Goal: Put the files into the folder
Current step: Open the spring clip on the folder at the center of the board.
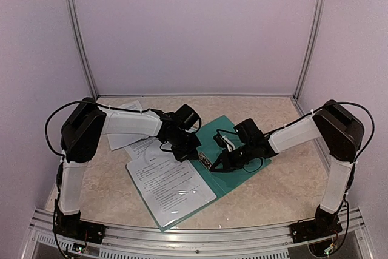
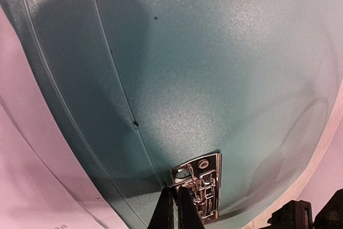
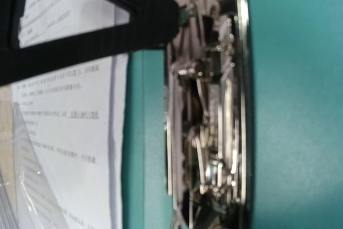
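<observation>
The teal folder [image 1: 225, 133] lies open on the table, with its metal clip [image 1: 205, 161] at the spine. White printed files [image 1: 173, 186] rest on its left half. More files [image 1: 124, 141] lie loose under my left arm. My left gripper [image 1: 191, 152] is shut, its tips [image 2: 176, 191] touching the near edge of the clip [image 2: 203, 183]. My right gripper [image 1: 218, 164] hangs low over the clip [image 3: 209, 105] from the right. Its own fingers barely show in the right wrist view. In that view, printed files [image 3: 69, 132] border the teal folder [image 3: 300, 100].
A clear plastic sleeve [image 3: 21, 186] covers part of the sheets. The left gripper's black finger [image 3: 107, 9] crosses the top of the right wrist view. White walls with metal posts [image 1: 79, 34] enclose the beige table [image 1: 285, 180].
</observation>
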Motion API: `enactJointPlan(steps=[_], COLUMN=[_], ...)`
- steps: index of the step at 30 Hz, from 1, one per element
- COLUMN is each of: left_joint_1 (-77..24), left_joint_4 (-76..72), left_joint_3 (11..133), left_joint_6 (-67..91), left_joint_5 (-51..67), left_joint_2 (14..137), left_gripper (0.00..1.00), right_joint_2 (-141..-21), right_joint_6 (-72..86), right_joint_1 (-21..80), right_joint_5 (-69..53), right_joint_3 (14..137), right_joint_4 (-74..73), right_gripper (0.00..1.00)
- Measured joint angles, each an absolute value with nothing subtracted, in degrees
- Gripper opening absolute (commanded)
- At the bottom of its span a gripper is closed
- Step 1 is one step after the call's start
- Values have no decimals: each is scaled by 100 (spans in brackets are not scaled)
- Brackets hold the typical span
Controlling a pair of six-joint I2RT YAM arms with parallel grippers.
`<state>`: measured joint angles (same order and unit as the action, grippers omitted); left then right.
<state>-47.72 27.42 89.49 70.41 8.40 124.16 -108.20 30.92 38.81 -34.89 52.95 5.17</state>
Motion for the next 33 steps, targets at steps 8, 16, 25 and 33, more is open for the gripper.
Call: enactJointPlan(steps=[8,16,25,33], left_joint_1=[-4772,-4783,-4890,-4893], left_joint_4=[2873,2921,3299,3592], left_joint_3=[9137,9303,9727,10221], left_joint_6=[7041,6997,6626,5983], left_joint_5=[891,1002,1236,1286], left_joint_2=[12523,12630,12853,13078], left_gripper=[0,0,0,0], right_joint_2=[-10763,-10438,-9738,-8665], right_joint_6=[3017,2687,2333,2185], right_joint_1=[3881,3881,3841,3568], right_joint_5=[-3492,-3468,-3063,-2458], right_joint_3=[5406,5612,5780,5417], right_joint_4=[261,-64,-349,-639], right_gripper=[0,22,41,41])
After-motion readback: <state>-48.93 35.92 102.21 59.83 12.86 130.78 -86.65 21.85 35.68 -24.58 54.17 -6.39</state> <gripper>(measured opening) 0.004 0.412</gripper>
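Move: The folder's spring clip lies between the two closed grippers. Its middle is about 3 cm right, 2 cm back and 1 cm below the left fingers, which are at its far end. From the right fingers, at its near end, it is 2 cm left, 3 cm ahead and 1 cm lower. The filed sheets centre 9 cm left and 12 cm back from the left hand; the bare teal leaf centres 6 cm right and 5 cm ahead of the right. The spring clip's near end is let go by the right fingers, which rise a little still shut, then open not quite halfway as the arm climbs away about 12 cm, drifting forward and finally right, wrist rolling. At the clip's far end the shut left fingers stay on it, moving some 3 cm right and turning clockwise. ##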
